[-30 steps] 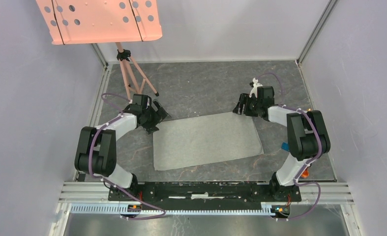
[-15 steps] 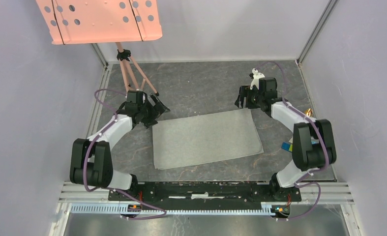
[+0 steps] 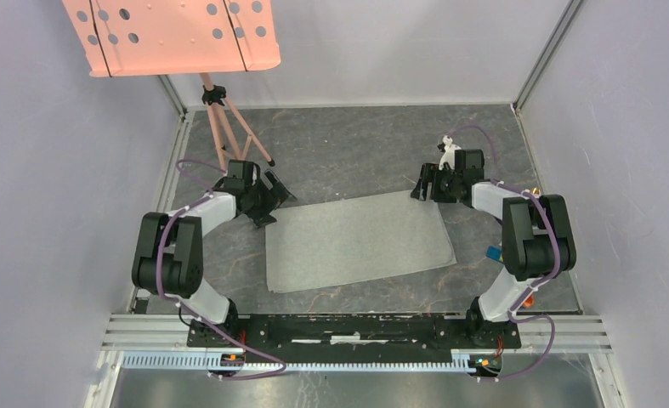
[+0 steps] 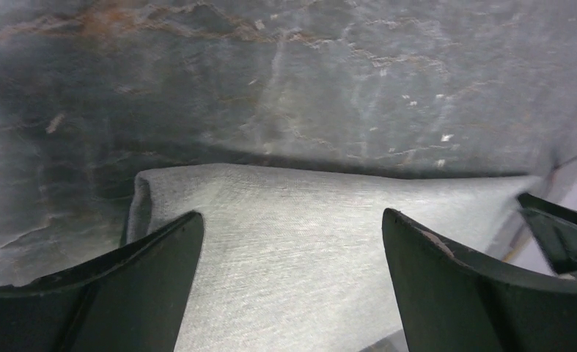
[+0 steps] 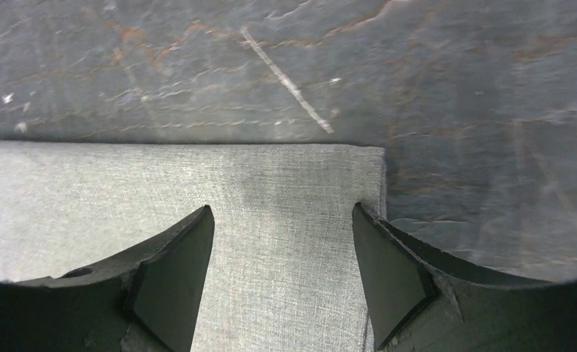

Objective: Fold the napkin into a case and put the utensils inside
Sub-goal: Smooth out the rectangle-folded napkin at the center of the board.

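The napkin [image 3: 356, 242] lies flat and folded over once on the dark table, a light grey cloth rectangle. My left gripper [image 3: 270, 202] is at its far left corner. In the left wrist view the gripper [image 4: 292, 215] stands open, its fingers straddling the cloth [image 4: 292, 249], whose left edge curls up slightly. My right gripper [image 3: 422, 185] is at the far right corner. It is also open [image 5: 282, 208], with the napkin's corner [image 5: 270, 176] between its fingers. No case and no utensils are in view.
A salmon-pink perforated panel [image 3: 173, 34] on a tripod [image 3: 227, 136] stands at the back left, just beyond my left arm. A blue block [image 3: 492, 252] and an orange piece [image 3: 527, 299] lie beside my right arm. Walls close in on both sides.
Both grippers swung a little toward the far side, then came back over the napkin's far corners. The napkin has not moved.
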Controlling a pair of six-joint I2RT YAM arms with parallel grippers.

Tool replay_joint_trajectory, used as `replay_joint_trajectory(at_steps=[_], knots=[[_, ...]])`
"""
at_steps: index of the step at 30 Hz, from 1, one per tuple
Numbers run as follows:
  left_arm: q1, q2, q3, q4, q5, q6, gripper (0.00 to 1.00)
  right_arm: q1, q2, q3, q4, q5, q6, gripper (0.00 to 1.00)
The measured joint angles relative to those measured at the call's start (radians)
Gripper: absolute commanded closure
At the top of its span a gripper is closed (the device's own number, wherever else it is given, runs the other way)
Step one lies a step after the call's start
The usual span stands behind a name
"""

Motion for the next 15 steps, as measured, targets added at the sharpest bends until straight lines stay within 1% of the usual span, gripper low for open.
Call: replay_joint_trajectory(at_steps=[2,5,7,12,15], knots=[[0.003,0.028,0.019,0.001,0.001,-0.002,0.0,-0.014,0.002,0.001,0.002,0.021,-0.01,0.25],[-0.001,0.023,0.021,0.004,-0.031,0.001,0.0,-0.011,-0.004,0.005,-0.016,0.047,-0.021,0.24],[-0.014,0.002,0.021,-0.024,-0.057,0.006,0.0,-0.001,-0.026,0.005,-0.052,0.077,-0.029,0.23],[-0.063,-0.131,0.021,-0.113,-0.081,0.032,0.0,0.046,-0.187,0.001,-0.169,0.15,-0.04,0.23],[-0.103,-0.208,0.021,-0.133,-0.074,0.041,0.0,0.063,-0.309,-0.018,-0.227,0.192,-0.011,0.27]])
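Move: The folded napkin's middle lies about 17 cm to the right of the left hand and 8 cm back, with its far-left corner only some 5 cm left and 1 cm ahead. From the right hand the napkin's middle is about 14 cm left and 11 cm back, the far-right corner some 4 cm right and 2 cm ahead, the fork about 12 cm right and level with it. The cloth and fork lie 2 cm below the fingers. Outward first, low over the far corners with open fingertips seemingly on the cloth: the right hand slides barely 1.5 cm right, the left nudges about 1 cm forward. Then both come off and rise, the left some 5 cm while easing 2 cm back and right, the right some 6.5 cm and 3 cm back, rolling slightly left side down. Fingers stay open. ##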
